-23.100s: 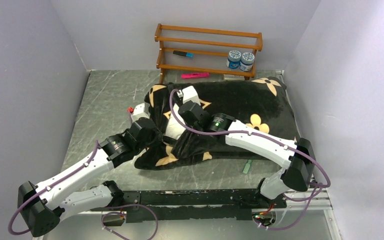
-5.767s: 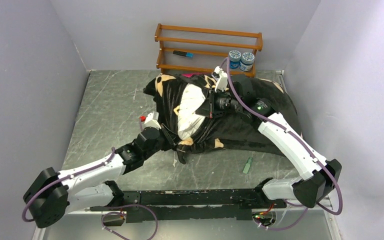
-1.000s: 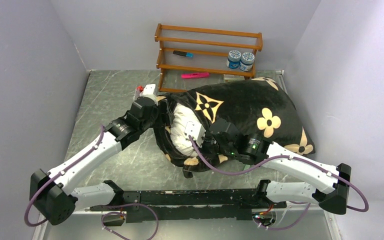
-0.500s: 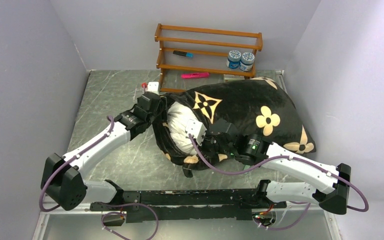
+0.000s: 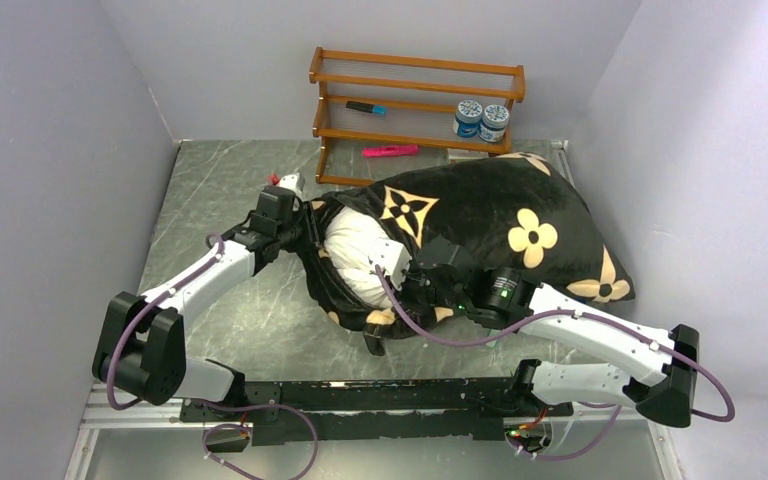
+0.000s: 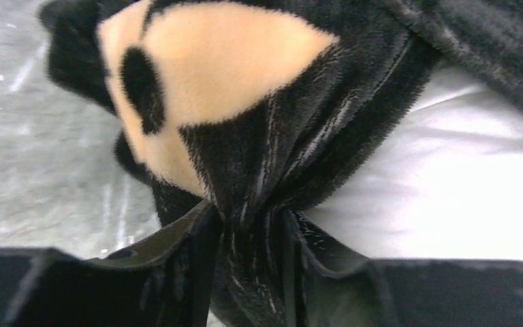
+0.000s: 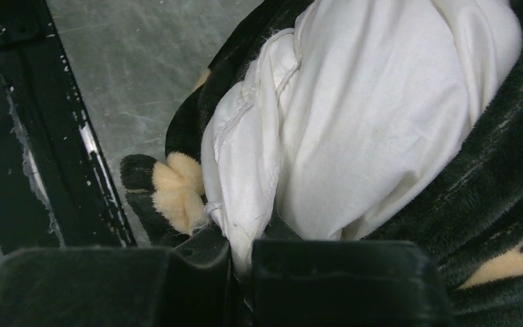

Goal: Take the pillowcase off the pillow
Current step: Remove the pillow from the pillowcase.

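Note:
The black plush pillowcase [image 5: 500, 210] with cream flowers lies across the table, its open mouth facing left. The white pillow [image 5: 355, 255] bulges out of that mouth. My left gripper [image 5: 305, 228] is at the mouth's left rim. In the left wrist view, the left gripper [image 6: 250, 238] is closing on a bunched fold of pillowcase [image 6: 225, 82], with the pillow [image 6: 463, 184] just right of it. My right gripper [image 5: 408, 292] is at the pillow's near end. In the right wrist view, the right gripper [image 7: 242, 255] pinches a seamed corner of the pillow [image 7: 381, 116], the pillowcase [image 7: 504, 191] wrapped around it.
A wooden rack [image 5: 415, 100] stands at the back with two blue-lidded jars [image 5: 481, 119] and a dark marker [image 5: 365, 107]. A pink marker [image 5: 390, 151] lies under it. The black base rail [image 5: 360, 395] runs along the near edge. Walls close in on both sides.
The left gripper has opened, moved farther back and lower, and is closing on the pillowcase rim, its elbow swinging right. The right gripper has taken hold of the pillow corner.

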{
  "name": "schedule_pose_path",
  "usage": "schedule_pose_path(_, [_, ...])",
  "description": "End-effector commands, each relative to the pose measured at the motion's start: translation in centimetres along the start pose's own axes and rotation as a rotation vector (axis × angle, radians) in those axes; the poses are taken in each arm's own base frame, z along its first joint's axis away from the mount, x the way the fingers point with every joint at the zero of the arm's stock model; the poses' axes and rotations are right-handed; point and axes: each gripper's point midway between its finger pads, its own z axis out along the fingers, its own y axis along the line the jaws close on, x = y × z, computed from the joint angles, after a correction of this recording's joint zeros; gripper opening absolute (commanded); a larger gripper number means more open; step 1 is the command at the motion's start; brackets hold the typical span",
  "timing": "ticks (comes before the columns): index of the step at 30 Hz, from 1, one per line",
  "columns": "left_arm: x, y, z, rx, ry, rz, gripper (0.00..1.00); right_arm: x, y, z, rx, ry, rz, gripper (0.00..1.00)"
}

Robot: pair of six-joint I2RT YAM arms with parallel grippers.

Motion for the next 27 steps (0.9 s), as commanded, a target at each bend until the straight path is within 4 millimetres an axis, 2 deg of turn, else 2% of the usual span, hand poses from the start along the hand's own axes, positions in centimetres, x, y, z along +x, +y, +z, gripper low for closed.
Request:
schedule_pose_path(1, [1.6, -0.8, 0.6, 0.126, 0.035, -0.056, 0.37, -3.0, 0.2, -1.6, -0.034, -0.052, 0.043, 0.03])
schedule_pose_path(5, [2.4, -3.0, 0.1, 0.267, 0.04, -0.116, 0.2, -4.9, 0.5, -1.6, -0.067, -0.077, 0.053, 0.15])
schedule_pose_path(8, [2.4, -3.9, -0.6, 0.326, 0.023, -0.137, 0.11, -7.0, 0.6, -2.1, -0.089, -0.101, 0.068, 0.33])
schedule_pose_path(11, [2.1, -4.3, -1.3, 0.349, 0.012, -0.134, 0.06, -9.9, 0.7, -3.0, -0.127, -0.133, 0.079, 0.47])
schedule_pose_path(14, [2.0, -4.2, -1.9, 0.343, 0.006, -0.122, 0.05, -12.3, 0.6, -3.4, -0.139, -0.157, 0.095, 0.61])
schedule_pose_path(16, [1.8, -4.3, -2.2, 0.348, 0.0, -0.117, 0.05, -13.7, 0.2, -3.3, -0.133, -0.16, 0.111, 0.67])
schedule_pose_path(19, [1.9, -4.6, -2.8, 0.369, -0.002, -0.126, 0.05, -14.7, 0.1, -2.0, -0.141, -0.118, 0.138, 0.72])
schedule_pose_path(22, [1.9, -4.8, -3.5, 0.385, -0.007, -0.139, 0.05, -14.9, -0.1, 0.1, -0.139, -0.071, 0.16, 0.75])
schedule_pose_path(25, [1.9, -4.9, -3.9, 0.391, -0.016, -0.143, 0.05, -14.2, -0.4, 2.4, -0.118, -0.006, 0.164, 0.78])
schedule_pose_path(27, [1.9, -4.7, -4.0, 0.385, -0.025, -0.138, 0.05, -12.9, -1.0, 4.5, -0.074, 0.059, 0.162, 0.79])
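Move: The left hand has its half-open fingers around the left edge of the pillowcase mouth; the bare white pillow lies about 9 cm to its right, 4 cm nearer and 3 cm lower, and a tan patch sits some 6 cm straight ahead. The right hand still holds a raised end of the pillow; the exposed pillow's middle is roughly 8 cm to its left, 6 cm ahead and 8 cm below, with the case-mouth edge about 16 cm left, 9 cm ahead and 9 cm below. The left hand shuts its fingers on the gathered edge of the pillowcase and keeps it pinched while it draws back and right some 3 cm each way, rolling about 20 degrees so its left side dips, and rising a little at the end. Meanwhile the right hand opens wide, lets go of the pillow end and lifts clear by about 14 cm, travelling some 10 cm left over the exposed pillow towards the edge held by the left hand, then starts to sink with its fingers open. ##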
